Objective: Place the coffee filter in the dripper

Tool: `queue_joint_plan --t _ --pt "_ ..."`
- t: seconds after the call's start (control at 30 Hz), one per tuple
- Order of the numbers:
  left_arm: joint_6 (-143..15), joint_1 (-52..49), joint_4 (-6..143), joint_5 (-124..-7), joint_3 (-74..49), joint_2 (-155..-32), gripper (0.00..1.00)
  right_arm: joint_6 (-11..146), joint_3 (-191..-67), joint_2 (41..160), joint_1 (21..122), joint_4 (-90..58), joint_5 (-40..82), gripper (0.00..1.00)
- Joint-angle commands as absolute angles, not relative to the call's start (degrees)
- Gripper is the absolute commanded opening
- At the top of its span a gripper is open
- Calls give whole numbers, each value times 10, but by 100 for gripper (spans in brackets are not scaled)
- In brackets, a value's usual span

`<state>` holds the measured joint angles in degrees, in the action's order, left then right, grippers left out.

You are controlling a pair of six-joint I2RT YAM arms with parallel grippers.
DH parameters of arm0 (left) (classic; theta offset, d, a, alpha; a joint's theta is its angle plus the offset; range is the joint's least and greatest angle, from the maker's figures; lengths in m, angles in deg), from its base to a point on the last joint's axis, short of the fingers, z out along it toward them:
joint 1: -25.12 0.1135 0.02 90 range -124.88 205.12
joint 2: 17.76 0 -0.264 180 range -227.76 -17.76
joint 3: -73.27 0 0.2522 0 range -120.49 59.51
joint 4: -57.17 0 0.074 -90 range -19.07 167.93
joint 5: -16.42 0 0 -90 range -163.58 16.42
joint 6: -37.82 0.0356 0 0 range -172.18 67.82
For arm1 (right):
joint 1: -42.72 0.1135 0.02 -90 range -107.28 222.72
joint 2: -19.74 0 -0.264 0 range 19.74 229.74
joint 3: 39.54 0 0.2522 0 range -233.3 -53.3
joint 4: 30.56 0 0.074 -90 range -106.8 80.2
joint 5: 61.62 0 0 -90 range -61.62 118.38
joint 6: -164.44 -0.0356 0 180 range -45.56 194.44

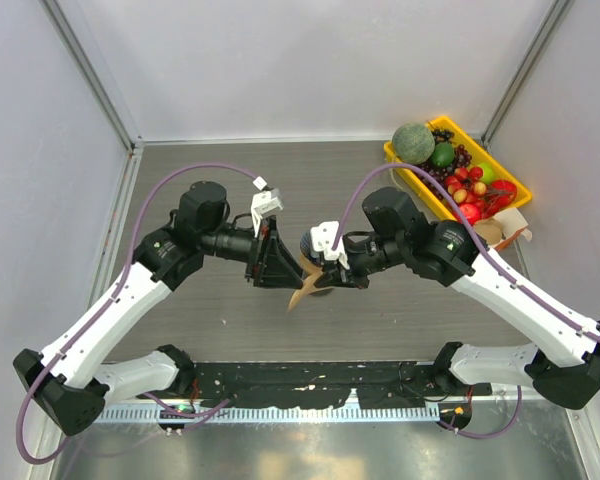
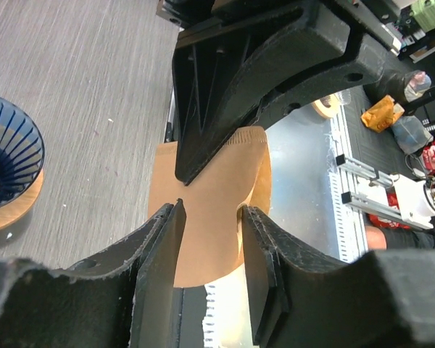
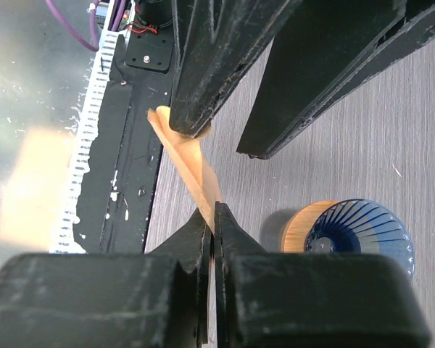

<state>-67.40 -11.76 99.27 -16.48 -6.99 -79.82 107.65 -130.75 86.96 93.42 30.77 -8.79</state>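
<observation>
The coffee filter (image 3: pixel 191 161), a thin tan paper piece, hangs high above the table with my right gripper (image 3: pixel 214 212) shut on its edge. In the left wrist view the filter (image 2: pixel 210 181) faces the camera, behind my left gripper (image 2: pixel 212 210), whose jaws stand apart on either side of it without pinching it. Seen from above, the left gripper (image 1: pixel 280 262) and the right gripper (image 1: pixel 332 272) meet mid-table, and the filter (image 1: pixel 303 293) sticks out below them. The dripper (image 3: pixel 362 226), dark blue and ribbed on a wooden ring, stands beside the right gripper. It also shows at the left edge, as the dripper (image 2: pixel 6 161).
A yellow tray (image 1: pixel 514 183) of fruit sits at the back right, with a brown and white object (image 1: pixel 500 232) just in front of it. A black base strip (image 1: pixel 310 385) runs along the near edge. Enclosure walls stand on the left, back and right.
</observation>
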Motion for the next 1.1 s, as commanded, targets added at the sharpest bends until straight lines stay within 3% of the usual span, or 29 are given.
queue_joint_plan --t 0.0,0.37,0.87,1.07 --pt "-635 -115 1020 -187 -96 -780 46 1066 -1313 863 930 288 -106 5" --pt "-604 -116 1047 -204 -112 -776 61 1062 -1312 864 925 286 -109 5" --pt "-565 -115 1065 -250 -105 -769 59 1071 -1314 861 923 295 -159 5" --pt "-536 -115 1077 -234 -90 -761 66 1073 -1312 860 920 292 -149 5"
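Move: The filter, still pinched by the right fingertips, has its middle about 3 cm to the left hand's right, roughly 1 cm farther back and 1 cm lower. The dripper lies about 12 cm ahead of the left hand, 4 cm to its right and some 17 cm below. For the right hand the filter's middle is about 3 cm left and 1 cm back, while the dripper is about 12 cm straight ahead and 14 cm down. The left hand's rear finger stays against the filter's free edge as its forward finger spreads away towards the dripper side. The hand eases about 2 cm left, forward and slightly down, rolling some 10 degrees so its forward side lifts. The right hand keeps its pinch, nearly still, then draws back about 1 cm. ##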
